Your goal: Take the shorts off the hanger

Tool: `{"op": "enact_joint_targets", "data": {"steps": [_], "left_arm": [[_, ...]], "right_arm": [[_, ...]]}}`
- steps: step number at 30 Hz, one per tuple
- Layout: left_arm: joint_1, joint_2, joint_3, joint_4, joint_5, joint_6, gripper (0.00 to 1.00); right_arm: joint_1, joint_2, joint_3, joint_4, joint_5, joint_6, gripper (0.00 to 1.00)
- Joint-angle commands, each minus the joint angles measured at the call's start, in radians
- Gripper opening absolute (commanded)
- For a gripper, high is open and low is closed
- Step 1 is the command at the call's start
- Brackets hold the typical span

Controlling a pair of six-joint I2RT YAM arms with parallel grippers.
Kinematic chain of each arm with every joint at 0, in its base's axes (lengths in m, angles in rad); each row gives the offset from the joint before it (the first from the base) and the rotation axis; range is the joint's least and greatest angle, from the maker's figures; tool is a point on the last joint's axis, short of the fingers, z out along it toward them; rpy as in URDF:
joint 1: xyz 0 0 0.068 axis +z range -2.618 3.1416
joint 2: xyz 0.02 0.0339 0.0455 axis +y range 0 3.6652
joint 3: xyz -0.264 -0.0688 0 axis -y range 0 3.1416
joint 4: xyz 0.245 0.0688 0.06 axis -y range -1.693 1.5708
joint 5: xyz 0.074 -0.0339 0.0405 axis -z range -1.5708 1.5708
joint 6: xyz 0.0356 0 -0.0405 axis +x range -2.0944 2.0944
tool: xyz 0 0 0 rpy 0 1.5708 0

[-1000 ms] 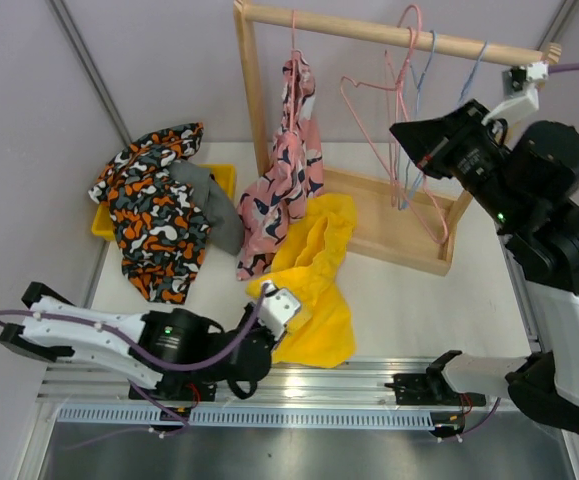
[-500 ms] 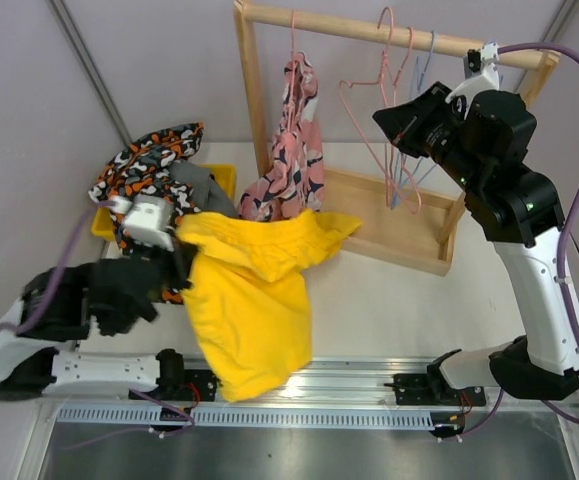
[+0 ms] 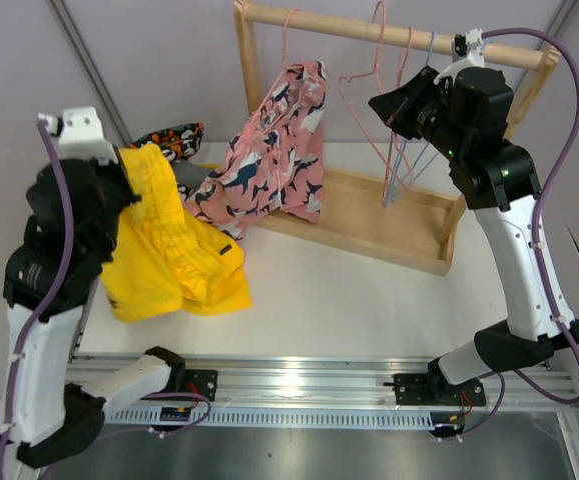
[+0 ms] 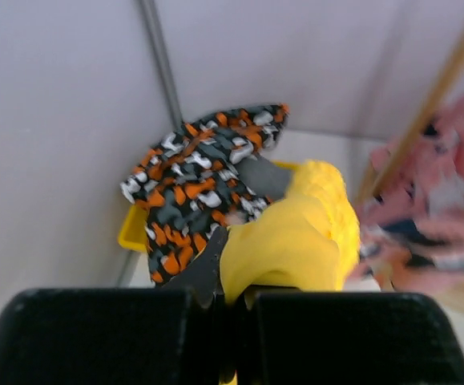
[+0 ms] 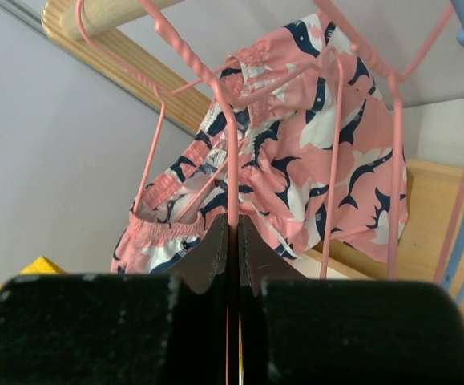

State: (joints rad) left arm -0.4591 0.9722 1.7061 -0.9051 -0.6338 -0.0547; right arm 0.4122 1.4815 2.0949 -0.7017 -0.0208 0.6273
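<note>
My left gripper (image 3: 129, 175) is raised at the far left and shut on the plain yellow shorts (image 3: 174, 255), which hang from it; the left wrist view shows the jaws (image 4: 230, 281) pinching yellow fabric (image 4: 296, 241). The pink shark-print shorts (image 3: 269, 160) hang on a pink hanger, swung out to the left. My right gripper (image 3: 377, 108) is up by the rail, shut on the wire of a bare pink hanger (image 5: 233, 160); the shark shorts (image 5: 320, 152) hang just beyond it. The camouflage shorts (image 4: 199, 172) and a bit of the grey shorts (image 4: 260, 176) lie on a yellow bin (image 4: 131, 237). The black shorts are out of view.
The wooden rack (image 3: 389, 215) stands at the back, its rail (image 3: 329, 25) carrying further bare pink and blue hangers (image 3: 416, 140). A grey wall and a metal post (image 4: 159, 64) close in the left side. The aluminium rail (image 3: 299, 375) runs along the near edge.
My left arm has swung the yellow shorts up and left, off the table, over the bin. The shark shorts have swung out to the left. My right gripper has shifted slightly left with its hanger.
</note>
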Motion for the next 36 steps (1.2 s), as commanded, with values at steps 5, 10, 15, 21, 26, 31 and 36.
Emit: {"op": "enact_joint_targets", "data": {"steps": [5,10,15,21,26,31,36], "left_arm": [[0.538,0.293,0.411,0.124,0.449,-0.017,0.00],[0.708,0.514,0.547,0.184,0.721,-0.137,0.00],[0.718,0.733,0.677,0.178,0.828,-0.172,0.00],[0.718,0.867,0.543,0.247,0.887,-0.215,0.17],[0.718,1.011,0.526,0.183,0.904,-0.249,0.99],[0.708,0.903,0.419,0.218,0.864,-0.240,0.99],[0.697,0.693,0.273,0.248,0.819,-0.221,0.99]], "right_arm": [[-0.030,0.071,0.106,0.047,-0.060,-0.005,0.00],[-0.041,0.071,0.053,0.068,-0.073,-0.011,0.00],[-0.053,0.051,-0.021,0.103,-0.083,-0.008,0.00],[-0.059,0.031,-0.096,0.133,-0.087,0.002,0.00],[-0.061,0.013,-0.159,0.163,-0.096,0.023,0.00],[-0.059,0.010,-0.162,0.159,-0.100,0.020,0.00],[-0.062,-0.004,-0.113,0.110,-0.030,-0.026,0.84]]}}
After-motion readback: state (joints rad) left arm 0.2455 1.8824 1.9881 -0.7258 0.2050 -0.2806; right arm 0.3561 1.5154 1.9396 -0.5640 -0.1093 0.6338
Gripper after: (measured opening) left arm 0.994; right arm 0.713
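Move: The yellow shorts are already in the left gripper. The bin lies about 25 cm ahead of that hand, 7 cm to its left and 38 cm below; the camo shorts heaped on it are some 23 cm ahead and 10 cm left, and the hanging pink shorts 20 cm ahead, 30 cm right. From the right hand, which holds an empty pink hanger, the rail is about 8 cm ahead, level sideways, 20 cm up; the pink shorts hang 8 cm ahead, 25 cm left. Swing the left gripper forward some 30 cm and about 10 cm to the left, rising first and then diving well below its start while it tips down and its left side rolls down; open wide over the bin to let go of the yellow shorts, then draw back slightly. Meanwhile ease the right hand about 4 cm forward and down with the pink hanger, then open on it. ##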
